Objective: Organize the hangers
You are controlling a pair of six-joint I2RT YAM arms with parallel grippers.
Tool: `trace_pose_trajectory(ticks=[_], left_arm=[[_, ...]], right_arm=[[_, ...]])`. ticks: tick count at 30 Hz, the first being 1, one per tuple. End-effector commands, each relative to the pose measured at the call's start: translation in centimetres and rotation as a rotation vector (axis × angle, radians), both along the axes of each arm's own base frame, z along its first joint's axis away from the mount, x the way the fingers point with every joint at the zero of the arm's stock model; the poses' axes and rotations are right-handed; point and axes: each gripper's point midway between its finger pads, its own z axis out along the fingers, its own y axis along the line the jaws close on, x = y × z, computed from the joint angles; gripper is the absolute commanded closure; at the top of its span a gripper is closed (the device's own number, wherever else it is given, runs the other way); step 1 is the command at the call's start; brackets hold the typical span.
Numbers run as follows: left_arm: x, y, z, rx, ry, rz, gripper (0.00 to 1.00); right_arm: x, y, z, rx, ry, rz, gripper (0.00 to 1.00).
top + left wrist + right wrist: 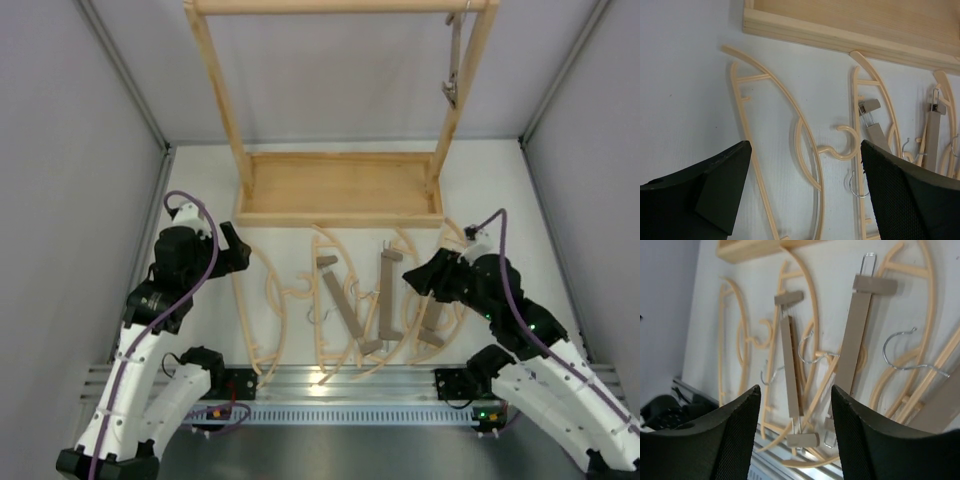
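Observation:
Several hangers lie jumbled on the white table in front of the rack. Pale curved coat hangers (262, 315) spread from left to right. Straight brown-grey clamp bars (347, 308) lie across them, and one clamp bar (454, 62) hangs from the rack's top rail at the right. My left gripper (236, 250) is open above the leftmost curved hanger (789, 97), holding nothing. My right gripper (415, 281) hovers open over the pile. Below its jaws lie two clamp bars (791, 365) (855, 335), and nothing is held between the fingers.
The big pale wooden rack frame (215, 90) stands at the back on its tray base (340, 215), whose front edge (840, 37) is just beyond the hangers. A metal rail (340, 385) runs along the near table edge. Grey walls close both sides.

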Motion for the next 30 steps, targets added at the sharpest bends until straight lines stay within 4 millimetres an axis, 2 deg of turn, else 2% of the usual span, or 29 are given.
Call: trace_pose_trajectory(ticks=[1, 2, 3, 4, 5, 6, 7, 8, 9, 10, 12, 14, 15, 26, 30], left_arm=[[0.6, 0.1, 1.1, -0.004, -0.063, 0.011, 0.05], [0.6, 0.1, 1.1, -0.005, -0.063, 0.013, 0.05], [0.6, 0.0, 1.0, -0.005, -0.059, 0.010, 0.05], [0.7, 0.1, 0.9, -0.003, -0.058, 0.013, 0.05], [0.7, 0.1, 0.8, -0.002, -0.054, 0.013, 0.06], [0.7, 0.1, 0.8, -0.001, -0.052, 0.013, 0.06], [0.7, 0.1, 0.8, -0.001, -0.054, 0.013, 0.06], [0.7, 0.1, 0.8, 0.000, -0.053, 0.014, 0.06], [0.6, 0.1, 0.9, -0.001, -0.057, 0.014, 0.06], [0.6, 0.1, 0.9, 0.000, -0.059, 0.015, 0.05], [0.6, 0.1, 0.9, 0.000, -0.059, 0.015, 0.05], [0.6, 0.1, 0.9, 0.002, -0.061, 0.014, 0.05], [0.6, 0.0, 0.9, 0.002, -0.059, 0.011, 0.05], [0.6, 0.0, 0.8, 0.001, -0.058, 0.012, 0.05], [0.6, 0.0, 0.8, 0.002, -0.056, 0.011, 0.05]], right_arm=[[-1.2, 1.3, -3.9, -0.126, 0.031, 0.003, 0.44], [-1.4, 2.1, -5.0, -0.155, 0.063, 0.001, 0.44], [-3.3, 4.2, -5.6, -0.186, 0.059, 0.093, 0.44], [-3.7, 5.3, -5.3, -0.203, 0.041, 0.108, 0.44], [-3.3, 5.7, -6.5, -0.282, 0.042, 0.061, 0.44], [-4.7, 7.7, -5.6, -0.291, 0.016, 0.125, 0.44], [-4.5, 8.2, -5.7, -0.334, -0.004, 0.105, 0.44], [-4.6, 9.1, -7.4, -0.422, 0.012, 0.114, 0.44], [-5.3, 10.5, -6.8, -0.431, -0.004, 0.144, 0.44], [-5.3, 11.3, -8.3, -0.501, 0.000, 0.151, 0.44], [-5.6, 12.8, -8.4, -0.529, -0.010, 0.175, 0.44], [-5.6, 13.5, -9.6, -0.580, -0.009, 0.190, 0.44], [-5.5, 14.1, -9.5, -0.574, -0.013, 0.194, 0.44], [-5.5, 15.7, -12.9, -0.673, -0.018, 0.273, 0.43], [-5.6, 15.7, -14.3, -0.689, -0.005, 0.283, 0.43]])
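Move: The right hand goes for the slanting clip hanger: its middle lies about 16 cm to the left, 3 cm back and 18 cm below. The upright clip hanger stands between, some 7 cm left, 2 cm back; the rightmost clip hanger is about 4 cm right, 2 cm back, both equally low. The leftmost wooden hanger lies some 18 cm left of the target. From the left hand the target is around 24 cm right, 7 cm back and 20 cm below. Down and to the left, about 15 cm each way and some 6 cm back, the right hand swoops over the upright clip hanger to the slanting one, quick at first, then easing into a slow, nearly straight descent. The wrist turns some 45 degrees, its left side dropping and the fingers pointing more steeply down; they stay half open, ending just above the hanger's near half, one either side. ##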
